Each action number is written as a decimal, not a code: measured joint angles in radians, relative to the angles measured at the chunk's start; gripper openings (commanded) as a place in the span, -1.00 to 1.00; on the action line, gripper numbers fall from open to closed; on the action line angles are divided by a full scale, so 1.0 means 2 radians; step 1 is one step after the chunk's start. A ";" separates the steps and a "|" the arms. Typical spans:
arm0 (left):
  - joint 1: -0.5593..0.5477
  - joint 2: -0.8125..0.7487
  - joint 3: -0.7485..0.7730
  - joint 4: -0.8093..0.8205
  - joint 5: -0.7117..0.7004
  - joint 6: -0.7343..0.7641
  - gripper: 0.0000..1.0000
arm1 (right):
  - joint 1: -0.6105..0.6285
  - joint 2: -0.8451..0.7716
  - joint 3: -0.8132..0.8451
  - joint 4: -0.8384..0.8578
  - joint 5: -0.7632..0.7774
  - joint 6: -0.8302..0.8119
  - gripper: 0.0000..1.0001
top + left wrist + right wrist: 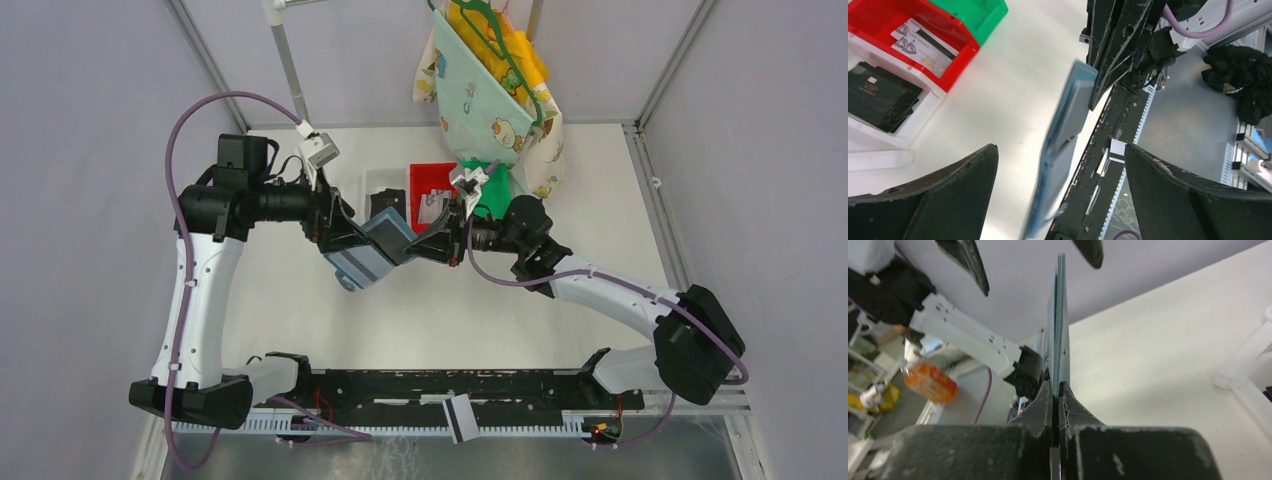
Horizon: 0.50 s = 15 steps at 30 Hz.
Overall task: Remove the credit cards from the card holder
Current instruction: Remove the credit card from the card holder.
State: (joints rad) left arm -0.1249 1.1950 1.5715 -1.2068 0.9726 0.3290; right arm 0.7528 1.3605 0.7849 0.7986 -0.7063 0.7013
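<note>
The teal-blue card holder (372,255) hangs unfolded above the table between the two arms. My right gripper (428,244) is shut on its upper edge; in the right wrist view the holder (1060,325) stands edge-on out of the closed right gripper (1055,390). My left gripper (1060,147) is wide open, its fingers (948,200) apart from the blurred holder (1063,140) between them. In the top view the left gripper (352,238) sits at the holder's left side. Pale credit cards (923,42), one with a dark stripe, lie in the red bin (955,70).
A white bin (923,112) beside the red one holds black flat cards (878,95). A green bin (983,12) stands to the right of the red bin. Patterned cloth on a hanger (495,90) hangs at the back. The black base rail (450,385) runs along the near edge.
</note>
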 measured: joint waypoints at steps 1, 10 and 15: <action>0.000 -0.001 0.000 -0.002 0.002 0.009 0.86 | 0.001 -0.006 0.017 -0.052 -0.015 -0.035 -1.00; -0.015 0.012 -0.016 -0.060 0.030 0.089 0.30 | 0.008 -0.007 0.109 -0.296 -0.077 -0.190 -1.00; -0.034 0.036 -0.021 -0.103 0.040 0.123 0.12 | 0.022 0.018 0.172 -0.359 -0.084 -0.229 -1.00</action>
State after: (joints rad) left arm -0.1928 1.2675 1.5295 -1.4136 1.0523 0.5751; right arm 0.7963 1.3968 1.1282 0.0799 -0.8753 0.2432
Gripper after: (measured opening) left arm 0.649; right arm 0.023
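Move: The card holder, pinched by the right hand at its right-hand edge, has its middle about 3 cm back, 2 cm right and 4 cm below the wide-open left hand. From the right hand that middle lies roughly 7 cm left, 1 cm back and 1 cm up. Down on the table, some 28 cm below the left hand and about 20 cm ahead, stand the white tray, 3 cm to its right, and the red tray, 12 cm to its right. Still pinching the card holder, the right hand carries it about 2 cm back and a little left, dipping about 2 cm before rising partway, while its fingers tip down and swing back, some 20 degrees in all. The left hand sinks and draws back about 5 cm in all to straddle the holder, turning slightly clockwise, its fingers closing by about a third without a visible grip. ##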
